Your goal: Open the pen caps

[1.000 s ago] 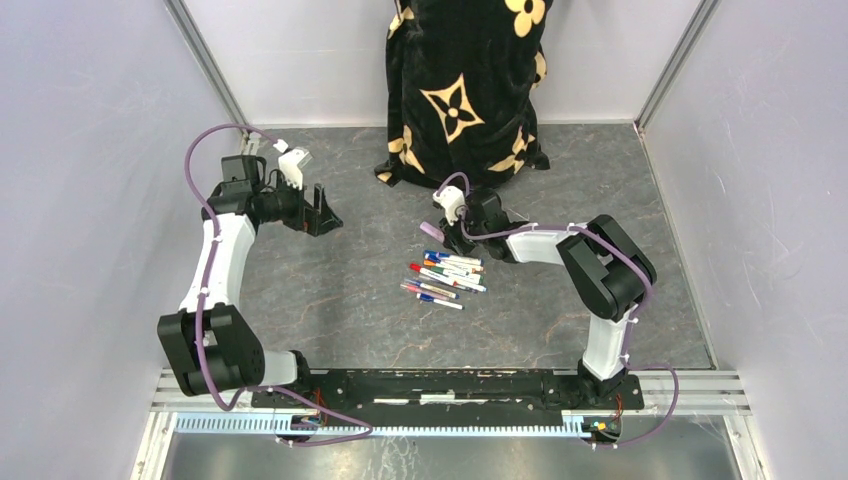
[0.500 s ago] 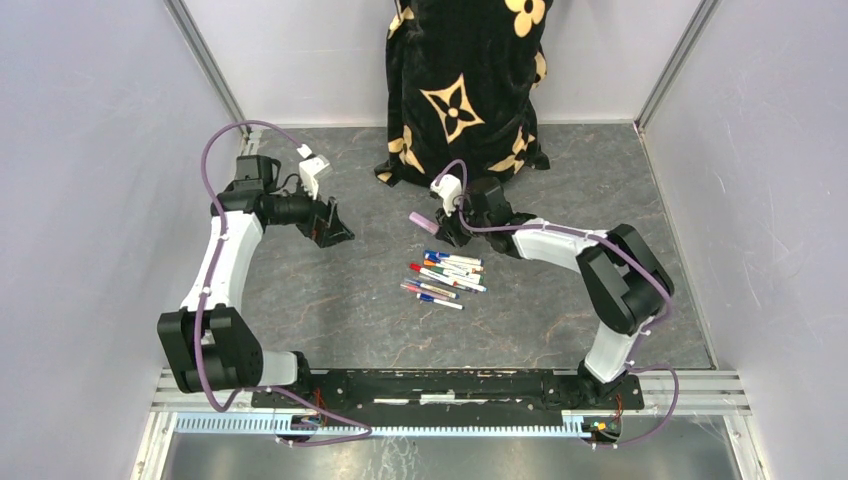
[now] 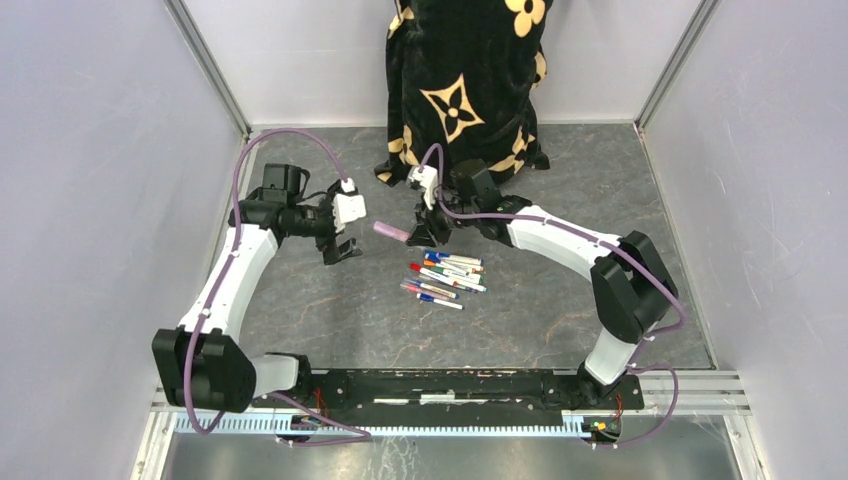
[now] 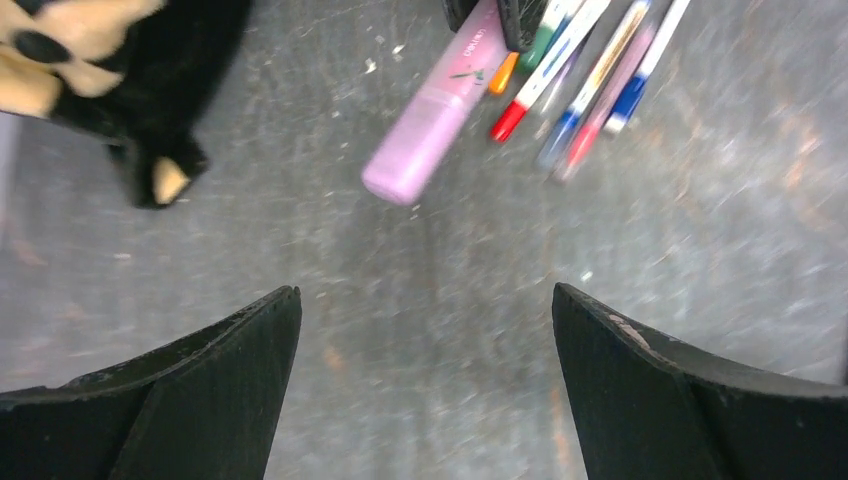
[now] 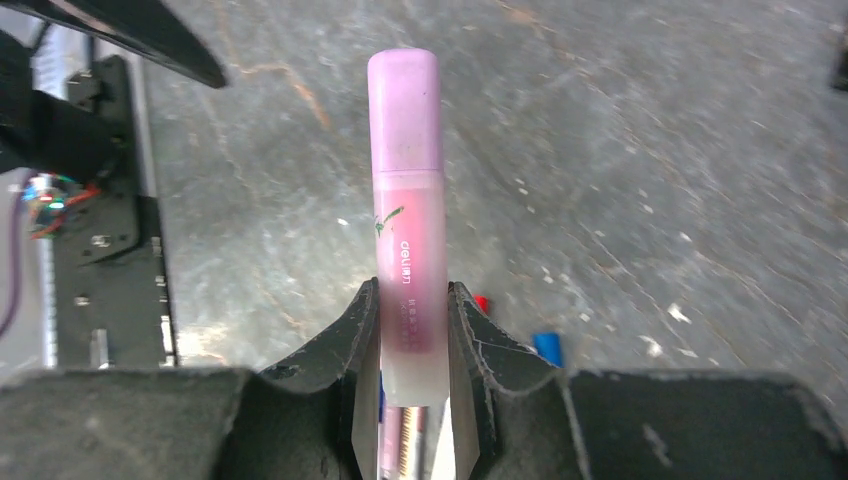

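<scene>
My right gripper (image 3: 420, 233) is shut on the barrel of a pink pen (image 3: 389, 232) and holds it level above the floor, its pink cap (image 5: 404, 108) pointing left toward my left gripper. The pen and the right gripper (image 5: 408, 335) show in the right wrist view. My left gripper (image 3: 345, 250) is open and empty, a short way left of the pen's capped end; in its wrist view the pink pen (image 4: 435, 103) lies ahead of the wide-open gripper (image 4: 425, 350). Several thin white pens (image 3: 445, 277) with coloured caps lie in a pile below the right gripper (image 4: 590, 70).
A black cloth with tan flower prints (image 3: 465, 85) hangs at the back centre, just behind the right gripper. Grey walls stand left and right. The arm bases and a black rail (image 3: 440, 385) lie at the near edge.
My right gripper has carried the pink pen up and left, away from the pile. My left arm has swung right toward the pen's capped end.
</scene>
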{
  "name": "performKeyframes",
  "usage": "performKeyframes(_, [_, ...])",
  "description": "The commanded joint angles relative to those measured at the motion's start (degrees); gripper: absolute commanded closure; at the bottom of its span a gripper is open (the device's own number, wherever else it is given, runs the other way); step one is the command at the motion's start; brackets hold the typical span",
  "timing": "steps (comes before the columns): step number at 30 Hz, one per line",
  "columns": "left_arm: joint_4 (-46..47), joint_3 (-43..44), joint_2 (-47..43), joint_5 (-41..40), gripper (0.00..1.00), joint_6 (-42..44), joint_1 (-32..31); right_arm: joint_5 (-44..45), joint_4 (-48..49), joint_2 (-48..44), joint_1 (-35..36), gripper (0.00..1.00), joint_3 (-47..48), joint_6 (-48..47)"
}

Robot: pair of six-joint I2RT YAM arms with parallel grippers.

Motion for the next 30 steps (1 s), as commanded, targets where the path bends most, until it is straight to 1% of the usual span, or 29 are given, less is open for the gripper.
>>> performKeyframes(1, [-2.87,-0.74,-4.62,-6.73,0.00,22.20,-1.07,-7.25,-7.38,3.66,2.49,1.00,8.09,3.00])
performKeyframes(4, [-2.93,-1.39,-6.94,-6.89,0.00,27.83,-2.19,-9.55,-7.36,5.33,3.66,1.00,10.32,6.93])
performKeyframes(7, [-2.54,-4.05,-9.96,-6.93,0.02,34.02,-4.01,-12.61,-5.50,5.86,4.50,1.00,11.06,10.10])
performKeyframes(10, [-2.61,-6.69,-12.55,-7.76,0.04,37.04,-5.68,-14.78,-3.35,5.58,4.77,1.00,10.76,12.81])
performKeyframes(13, [-3.79,-8.83,-14.44,-8.60,0.09,39.96,-7.28,-16.17,0.08,4.69,4.76,1.00,9.63,15.47])
performKeyframes(17, [-1.95,-11.44,-16.83,-8.67,0.18,42.29,-8.55,-17.39,0.47,4.73,4.75,1.00,9.41,16.39])
performKeyframes(19, [0.21,-12.76,-17.92,-8.72,0.27,43.83,-8.75,-18.01,0.58,4.84,4.73,1.00,9.22,16.73])
performKeyframes(22, [3.10,-14.87,-19.22,-8.51,0.43,46.40,-8.80,-19.49,1.73,4.72,4.71,1.00,8.63,17.84])
performKeyframes(24, [3.59,-16.08,-19.52,-8.65,0.58,48.72,-8.85,-20.14,2.81,4.47,4.71,1.00,8.18,18.80])
performKeyframes(26, [5.02,-16.80,-19.80,-8.17,0.74,49.02,-8.85,-20.40,2.81,4.52,4.74,1.00,8.13,18.95])
performKeyframes(28, [5.96,-16.89,-19.90,-7.35,0.83,48.94,-8.98,-20.83,2.82,4.80,4.86,1.00,8.13,19.42])
performKeyframes(29, [5.88,-16.80,-19.94,-7.15,0.86,48.84,-9.06,-20.79,2.81,5.03,4.97,0.97,8.17,19.52])
performKeyframes(30, [5.99,-16.75,-19.95,-6.99,0.89,48.61,-9.19,-20.53,2.81,5.26,5.02,0.88,8.28,19.64])
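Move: The purple marker, held near its rear end in the right gripper, has its cap about 6 cm right of the open left gripper, level ahead, some 3 cm below. From the right gripper the left one is roughly 12 cm left, level ahead and 3 cm higher. Below the right gripper by about 14 cm, the pen pile's middle is 7 cm right and 1 cm ahead; the blue-capped pen is 5 cm back and 6 cm right. Carry the marker in the right gripper back about 7 cm, left 5 and up 3, gripping it throughout, so its cap enters the left gripper's gap. Bring the left gripper slightly up, then down and back, about 4 cm back overall, rolling its wrist some 45 degrees, and shut its fingers to pinch the cap. ##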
